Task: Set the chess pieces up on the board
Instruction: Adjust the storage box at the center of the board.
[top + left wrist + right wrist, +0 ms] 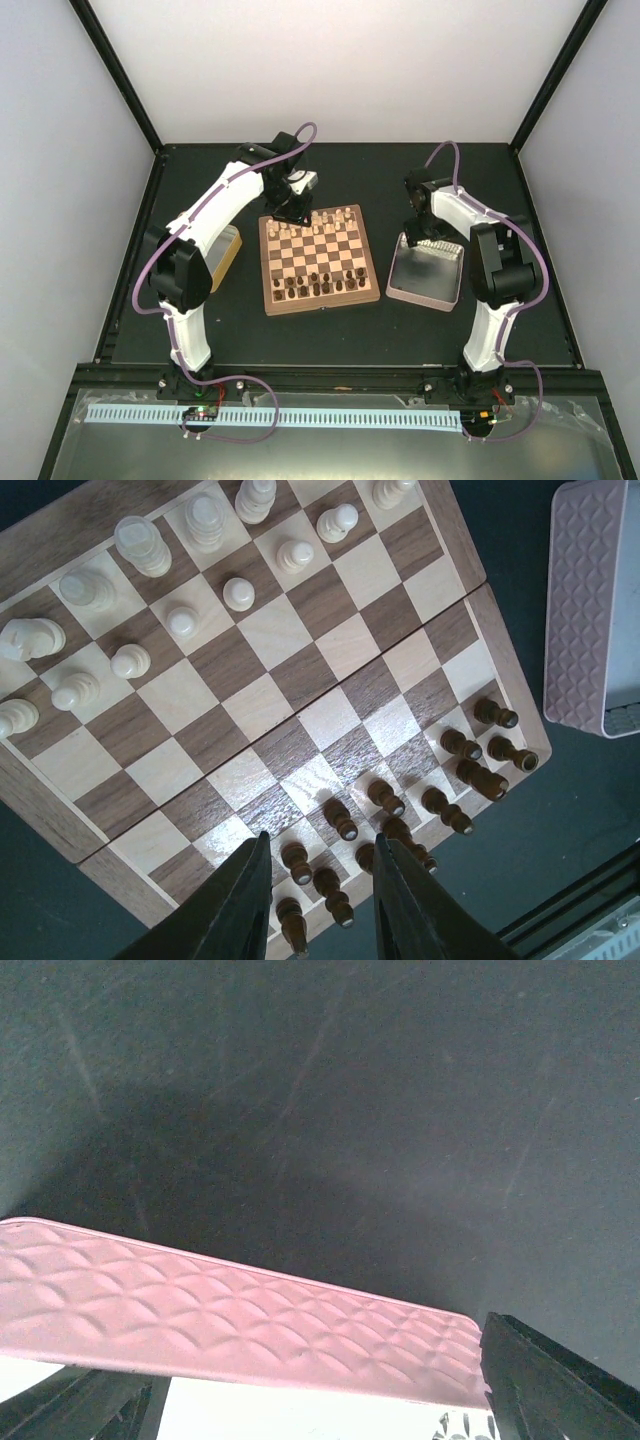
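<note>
The board (318, 300) lies mid-table. Pale chess pieces (322, 221) stand along its far rows and dark ones (325, 284) along its near rows. My left gripper (289, 213) hovers over the board. In the left wrist view its fingers (250, 900) stand apart and hold nothing. Below them I see dark pieces (385, 798) near one board (250, 710) edge and pale pieces (185, 620) on the opposite side. My right gripper (414, 238) hangs over the pink tray's far left corner. It is open wide (320, 1360), its fingers (550, 1380) astride the tray wall (240, 1320).
The pink-rimmed tray (428, 292) sits right of the board and shows in the left wrist view too (590, 610). A yellow-rimmed tin (230, 256) lies left of the board, half hidden by the left arm. Black frame posts rise at the table's corners.
</note>
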Action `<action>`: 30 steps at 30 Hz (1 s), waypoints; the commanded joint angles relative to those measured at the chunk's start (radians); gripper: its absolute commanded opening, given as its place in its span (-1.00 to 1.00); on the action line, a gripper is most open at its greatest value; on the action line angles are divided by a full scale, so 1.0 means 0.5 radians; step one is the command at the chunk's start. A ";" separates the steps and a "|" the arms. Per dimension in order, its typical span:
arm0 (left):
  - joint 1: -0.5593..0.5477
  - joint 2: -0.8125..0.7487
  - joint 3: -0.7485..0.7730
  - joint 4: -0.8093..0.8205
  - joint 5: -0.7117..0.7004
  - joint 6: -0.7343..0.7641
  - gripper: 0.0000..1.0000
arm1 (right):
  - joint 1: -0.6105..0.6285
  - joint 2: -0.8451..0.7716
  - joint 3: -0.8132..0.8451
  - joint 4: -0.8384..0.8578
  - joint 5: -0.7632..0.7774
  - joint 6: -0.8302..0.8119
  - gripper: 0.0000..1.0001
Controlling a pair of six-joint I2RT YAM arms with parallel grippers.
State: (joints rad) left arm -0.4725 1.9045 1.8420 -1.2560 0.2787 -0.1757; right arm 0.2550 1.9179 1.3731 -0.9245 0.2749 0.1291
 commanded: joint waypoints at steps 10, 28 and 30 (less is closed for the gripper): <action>0.013 -0.023 0.076 -0.008 0.046 0.029 -0.40 | -0.088 0.022 -0.051 0.168 -0.042 0.096 0.54; 0.009 -0.020 0.074 0.001 0.108 0.023 -0.42 | -0.127 -0.517 -0.674 0.113 0.245 0.667 -0.40; 0.009 -0.019 0.072 0.007 0.111 0.023 -0.42 | -0.127 -0.584 -0.742 0.120 0.248 0.732 -0.46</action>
State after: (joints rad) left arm -0.4725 1.9045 1.8431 -1.2560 0.3122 -0.1719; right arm 0.1967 1.6882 1.0504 -0.8566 0.3595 0.3965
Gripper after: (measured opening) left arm 0.292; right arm 0.290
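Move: The right hand hangs low at the storage box's far wall, fingers spread wide, with the box's middle about 9 cm straight back from it and some 2 cm below. The chessboard's middle lies roughly 27 cm to this hand's left and 6 cm back, 3 cm lower. From the left hand, waiting high over the board, the storage box is about 31 cm to the right, 6 cm back and 16 cm down. Easing forward about a centimetre at first, the right hand then turns back towards its base and to its right, ending some 7 cm back and 5 cm right, nearly level. Its fingers close from wide to about a third open around the box's far wall, one inside and one outside, while the hand turns nearly 20 degrees clockwise and swings that wall back and to the right. ##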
